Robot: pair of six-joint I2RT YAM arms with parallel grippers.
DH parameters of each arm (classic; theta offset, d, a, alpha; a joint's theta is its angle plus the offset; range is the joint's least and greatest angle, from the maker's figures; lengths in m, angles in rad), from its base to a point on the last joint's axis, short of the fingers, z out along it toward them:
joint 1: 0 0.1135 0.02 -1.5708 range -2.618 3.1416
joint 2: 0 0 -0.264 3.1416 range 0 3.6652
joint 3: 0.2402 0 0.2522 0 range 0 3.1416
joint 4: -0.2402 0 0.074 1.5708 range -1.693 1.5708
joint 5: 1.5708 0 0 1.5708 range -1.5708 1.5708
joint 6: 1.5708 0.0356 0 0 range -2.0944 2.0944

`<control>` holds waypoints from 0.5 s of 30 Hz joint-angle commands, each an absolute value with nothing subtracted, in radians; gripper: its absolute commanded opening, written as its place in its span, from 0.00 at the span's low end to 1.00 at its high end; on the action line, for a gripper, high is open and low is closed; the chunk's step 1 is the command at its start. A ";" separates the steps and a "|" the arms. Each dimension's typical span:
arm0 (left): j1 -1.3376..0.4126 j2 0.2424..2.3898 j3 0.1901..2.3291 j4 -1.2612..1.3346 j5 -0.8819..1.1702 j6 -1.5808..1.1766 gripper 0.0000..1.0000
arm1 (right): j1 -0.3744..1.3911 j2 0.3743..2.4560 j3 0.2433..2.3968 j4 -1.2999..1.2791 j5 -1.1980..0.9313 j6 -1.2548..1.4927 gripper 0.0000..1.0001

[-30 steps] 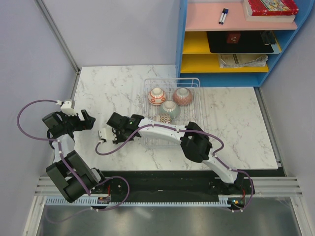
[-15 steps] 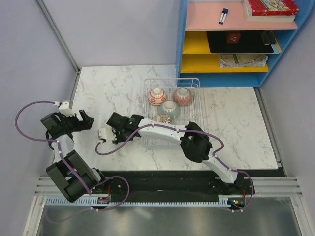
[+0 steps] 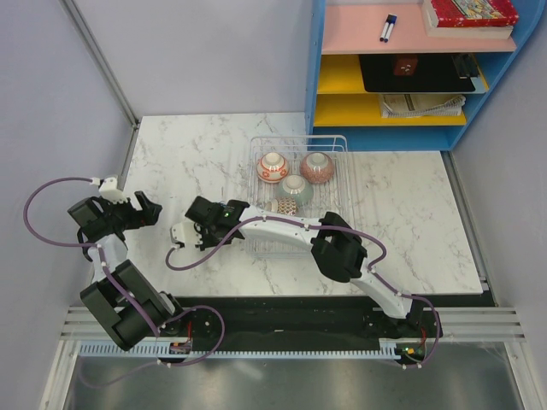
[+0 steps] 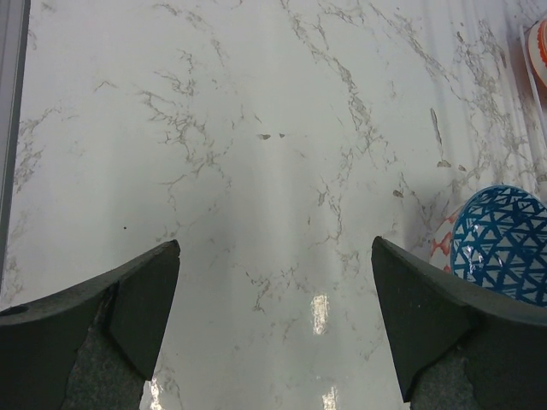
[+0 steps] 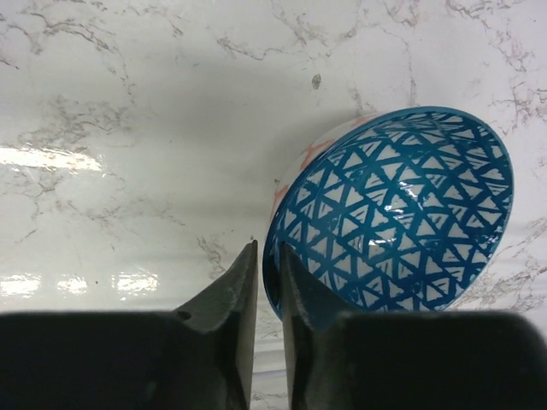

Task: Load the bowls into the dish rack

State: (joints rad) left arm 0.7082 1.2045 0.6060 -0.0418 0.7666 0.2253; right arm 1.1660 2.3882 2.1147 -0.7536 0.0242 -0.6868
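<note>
A bowl [image 5: 402, 213] with blue triangles inside and a white and orange outside is tilted on its side on the marble. My right gripper [image 5: 268, 256] is shut on its rim, one finger inside and one outside. From above, this bowl [image 3: 181, 232] lies left of the dish rack [image 3: 345, 196], with the right gripper [image 3: 193, 229] on it. In the rack sit a red-and-white bowl [image 3: 273, 166], a reddish bowl [image 3: 317, 167] and a pale green bowl [image 3: 294, 189]; a patterned bowl [image 3: 285, 207] lies partly under my right arm. My left gripper [image 3: 147, 209] hangs open and holds nothing; in its view the left gripper [image 4: 275, 246] frames bare marble, with the blue bowl [image 4: 500, 243] at right.
A blue shelf unit [image 3: 410, 77] with books, pens and papers stands behind the rack at the back right. A grey wall with a metal post [image 3: 102, 64] borders the table on the left. My right arm [image 3: 291, 231] lies across the rack's near end.
The right gripper's fingers have narrowed onto the blue bowl's rim. The left arm has drawn back a little to the left. The bowls in the rack have not moved.
</note>
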 commanded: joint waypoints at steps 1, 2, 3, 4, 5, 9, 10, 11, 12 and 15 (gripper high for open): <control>0.719 1.212 0.624 -0.005 0.804 0.199 1.00 | 1.172 2.388 2.125 -0.744 0.015 -0.690 0.17; 0.719 1.213 0.624 -0.005 0.805 0.199 1.00 | 1.172 2.385 2.123 -0.744 0.015 -0.690 0.10; 0.716 1.216 0.624 -0.005 0.805 0.199 1.00 | 1.170 2.378 2.126 -0.744 0.017 -0.690 0.08; 0.719 1.215 0.626 -0.005 0.807 0.201 1.00 | 1.170 2.375 2.128 -0.744 0.017 -0.690 0.05; 0.719 1.216 0.626 -0.005 0.807 0.201 1.00 | 1.169 2.369 2.128 -0.744 0.015 -0.689 0.00; 0.719 1.221 0.627 -0.005 0.810 0.199 1.00 | 1.170 2.336 2.137 -0.738 0.026 -0.674 0.00; 0.719 1.220 0.627 -0.005 0.807 0.199 1.00 | 1.170 2.332 2.137 -0.733 0.028 -0.667 0.00; 0.719 1.218 0.627 -0.005 0.807 0.199 1.00 | 1.172 2.329 2.140 -0.732 0.026 -0.658 0.00; 0.719 1.216 0.626 -0.005 0.805 0.199 1.00 | 1.172 2.323 2.141 -0.730 0.026 -0.638 0.00; 0.719 1.210 0.624 -0.005 0.804 0.199 1.00 | 1.163 2.306 2.151 -0.709 0.002 -0.583 0.00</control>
State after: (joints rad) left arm 0.7120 1.2190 0.6060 -0.0418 0.7704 0.2249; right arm 1.1671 2.3825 2.1147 -0.7330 0.0322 -0.6640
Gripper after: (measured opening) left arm 0.994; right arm 0.021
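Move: The blue-patterned bowl stands right at the right hand, its near-side rim already between the pads; its middle lies about 5 cm ahead, 1 cm to the right and 3 cm below. From this hand, in the dish rack and at about its height, the dotted bowl is some 21 cm right and 10 ahead, the orange-patterned bowl some 17 cm right and 21 ahead. From the left hand the blue bowl lies about 19 cm right, 1 cm ahead and 9 below. The right hand pinches the blue bowl's rim: its pads, already part-closed astride the wall, shut the rest of the way on it, fingers still pointing mostly down and leftward. The hand otherwise almost stays in place, easing up and to the left by only about half a centimetre. ##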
